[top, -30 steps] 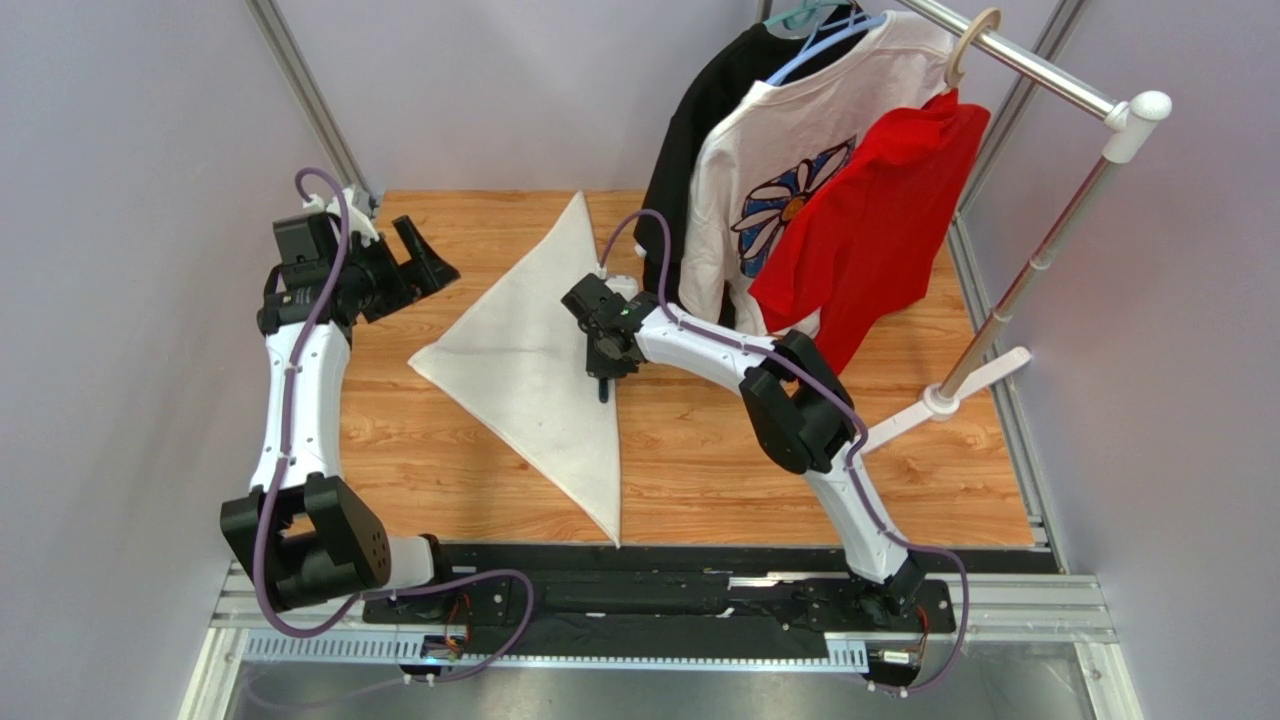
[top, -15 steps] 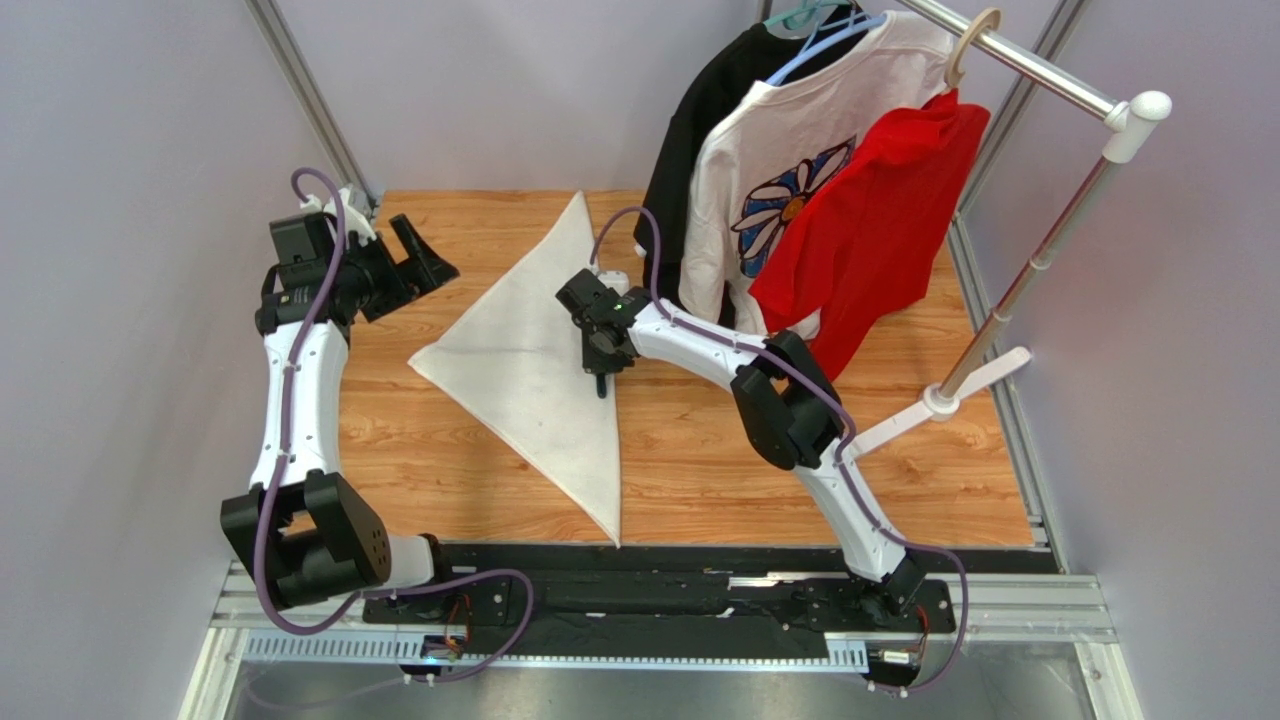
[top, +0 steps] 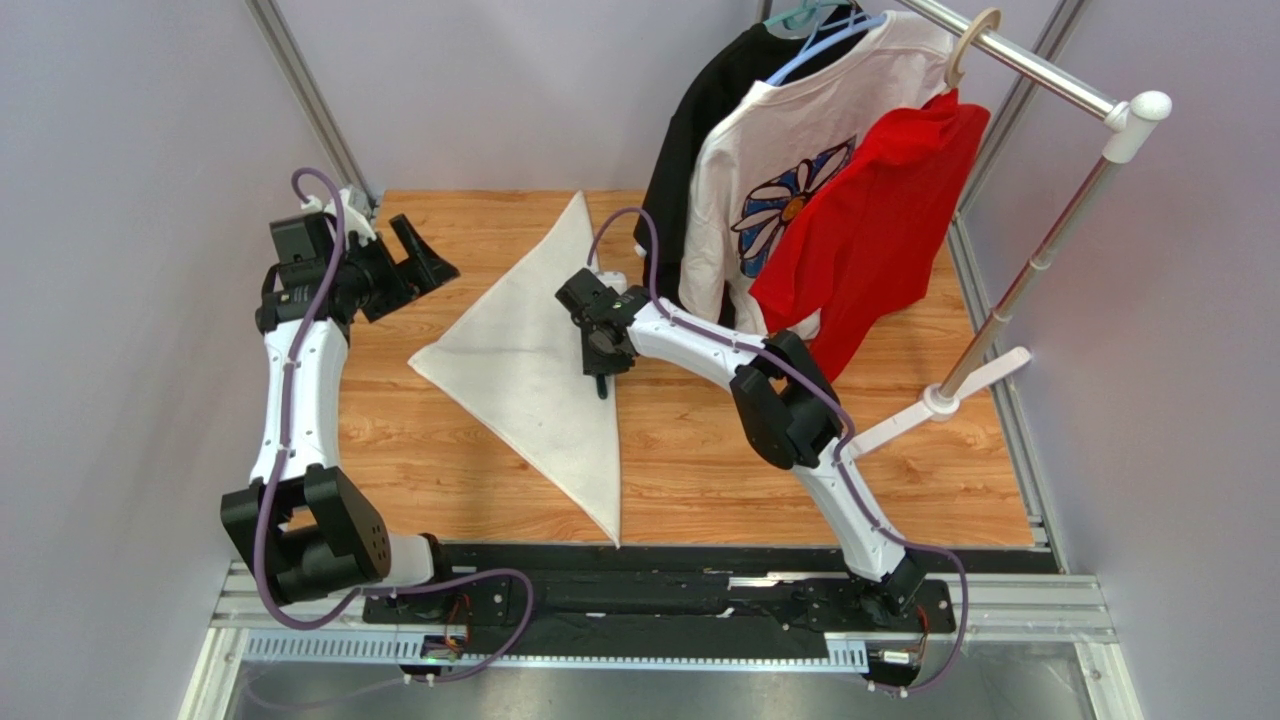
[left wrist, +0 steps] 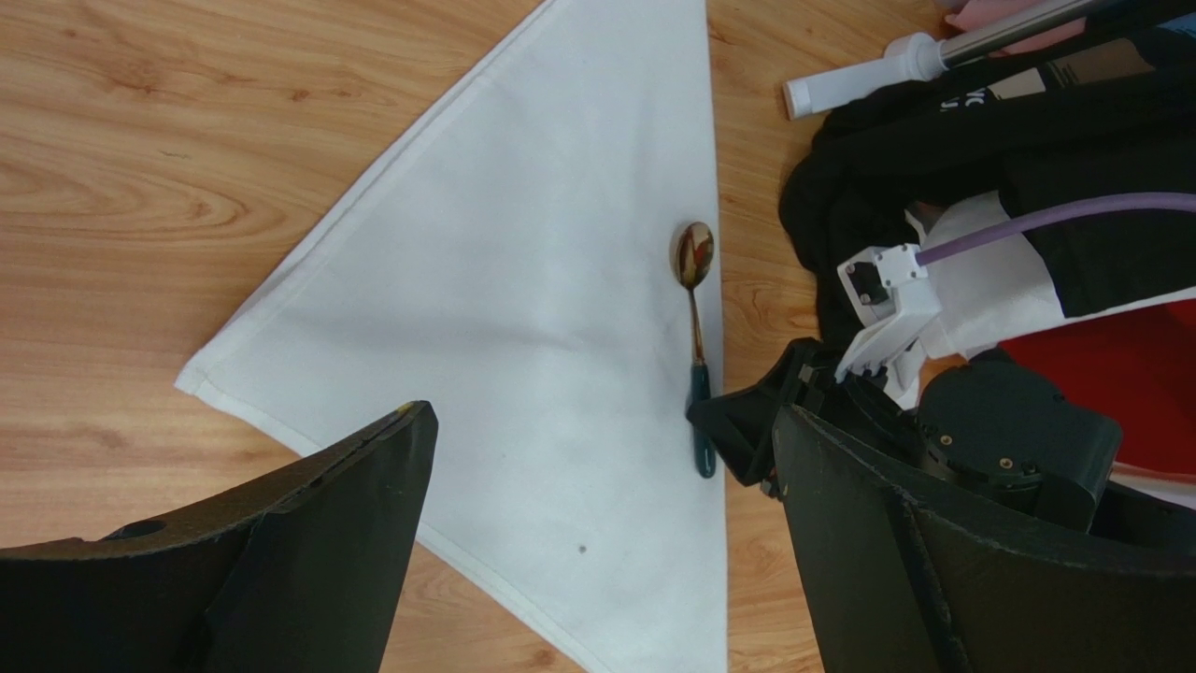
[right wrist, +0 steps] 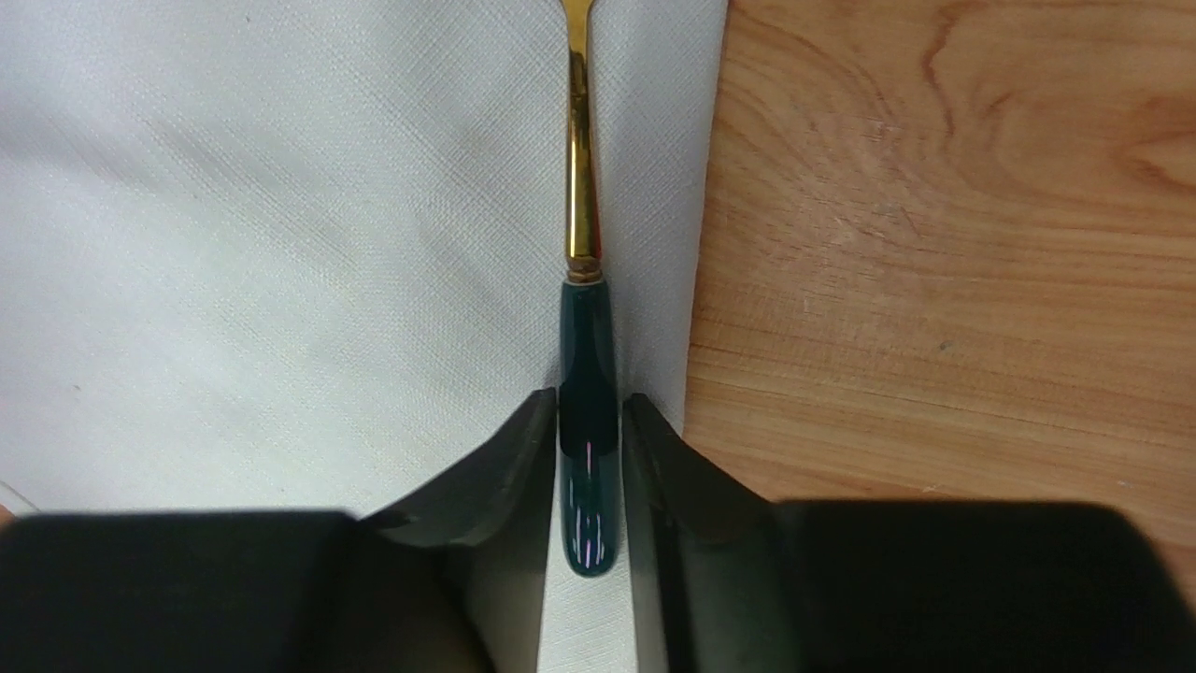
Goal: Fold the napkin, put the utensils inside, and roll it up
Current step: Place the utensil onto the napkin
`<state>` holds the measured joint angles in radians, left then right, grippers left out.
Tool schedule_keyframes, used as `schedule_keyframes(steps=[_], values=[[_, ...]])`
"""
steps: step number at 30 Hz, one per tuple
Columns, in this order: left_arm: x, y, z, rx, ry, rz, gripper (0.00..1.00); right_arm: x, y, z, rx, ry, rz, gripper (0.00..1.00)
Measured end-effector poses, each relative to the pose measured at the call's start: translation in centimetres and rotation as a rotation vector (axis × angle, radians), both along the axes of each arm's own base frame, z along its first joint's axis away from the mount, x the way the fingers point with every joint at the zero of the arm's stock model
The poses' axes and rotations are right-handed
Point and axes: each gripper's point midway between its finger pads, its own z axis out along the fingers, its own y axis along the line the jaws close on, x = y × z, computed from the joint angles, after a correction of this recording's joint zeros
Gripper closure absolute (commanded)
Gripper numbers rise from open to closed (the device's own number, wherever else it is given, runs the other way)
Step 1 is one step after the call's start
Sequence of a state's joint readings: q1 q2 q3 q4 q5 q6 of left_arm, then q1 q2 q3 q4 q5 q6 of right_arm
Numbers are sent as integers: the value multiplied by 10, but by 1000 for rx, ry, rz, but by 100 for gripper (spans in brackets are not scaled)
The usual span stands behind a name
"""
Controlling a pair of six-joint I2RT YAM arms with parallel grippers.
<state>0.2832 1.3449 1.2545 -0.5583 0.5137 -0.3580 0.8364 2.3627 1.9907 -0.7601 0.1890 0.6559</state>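
Observation:
The white napkin (top: 526, 360) lies folded into a triangle on the wooden table; it also shows in the left wrist view (left wrist: 534, 309) and the right wrist view (right wrist: 281, 239). The spoon (left wrist: 694, 316) lies along the napkin's right edge, gold bowl toward the far side. My right gripper (top: 601, 365) is low over that edge, its jaws slightly open around the spoon's dark green handle (right wrist: 588, 421), midway between the fingertips (right wrist: 591, 410). My left gripper (top: 403, 258) is open and empty, raised left of the napkin, looking down on it (left wrist: 601, 418).
A clothes rack (top: 1052, 225) stands at the back right with a black garment, a white flower-print T-shirt (top: 781, 195) and a red shirt (top: 879, 225) hanging just right of my right gripper. Its white foot (top: 962, 390) rests on the table's right side.
My right gripper has shifted slightly left and toward the far side over the napkin's right edge, with the spoon between its jaws. The left arm has barely moved.

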Motion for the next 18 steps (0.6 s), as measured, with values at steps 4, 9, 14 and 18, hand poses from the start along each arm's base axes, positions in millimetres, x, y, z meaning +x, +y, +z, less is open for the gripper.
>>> schedule_keyframes(steps=[4, 9, 14, 18], values=[[1, 1, -3, -2, 9, 1, 2, -2, 2, 1, 3, 2, 24, 47], [8, 4, -24, -13, 65, 8, 2, -10, 6, 14, 19, -16, 78, 39], [13, 11, -58, -15, 163, 34, 4, -42, 8, 55, 48, -72, 171, 39], [15, 16, -78, 7, 220, 56, 7, -98, 1, 85, 75, -97, 262, 42]])
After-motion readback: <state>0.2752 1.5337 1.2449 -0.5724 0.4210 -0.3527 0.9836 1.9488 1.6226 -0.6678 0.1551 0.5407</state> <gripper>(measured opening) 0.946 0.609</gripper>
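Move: The right fingers are around the spoon's dark green handle; the spoon's middle lies about 5 cm ahead of the right hand and 1 cm lower. The napkin's middle is some 10 cm to its left, level with it, and the near corner about 26 cm back and 2 cm right. From the left hand, the napkin's middle is about 15 cm right, 1 cm back and 23 cm below; the spoon is 24 cm right, 4 cm ahead, equally low. Fingers opening off the spoon's handle, the right hand backs and rises about 12 cm; the left sinks some 8. ##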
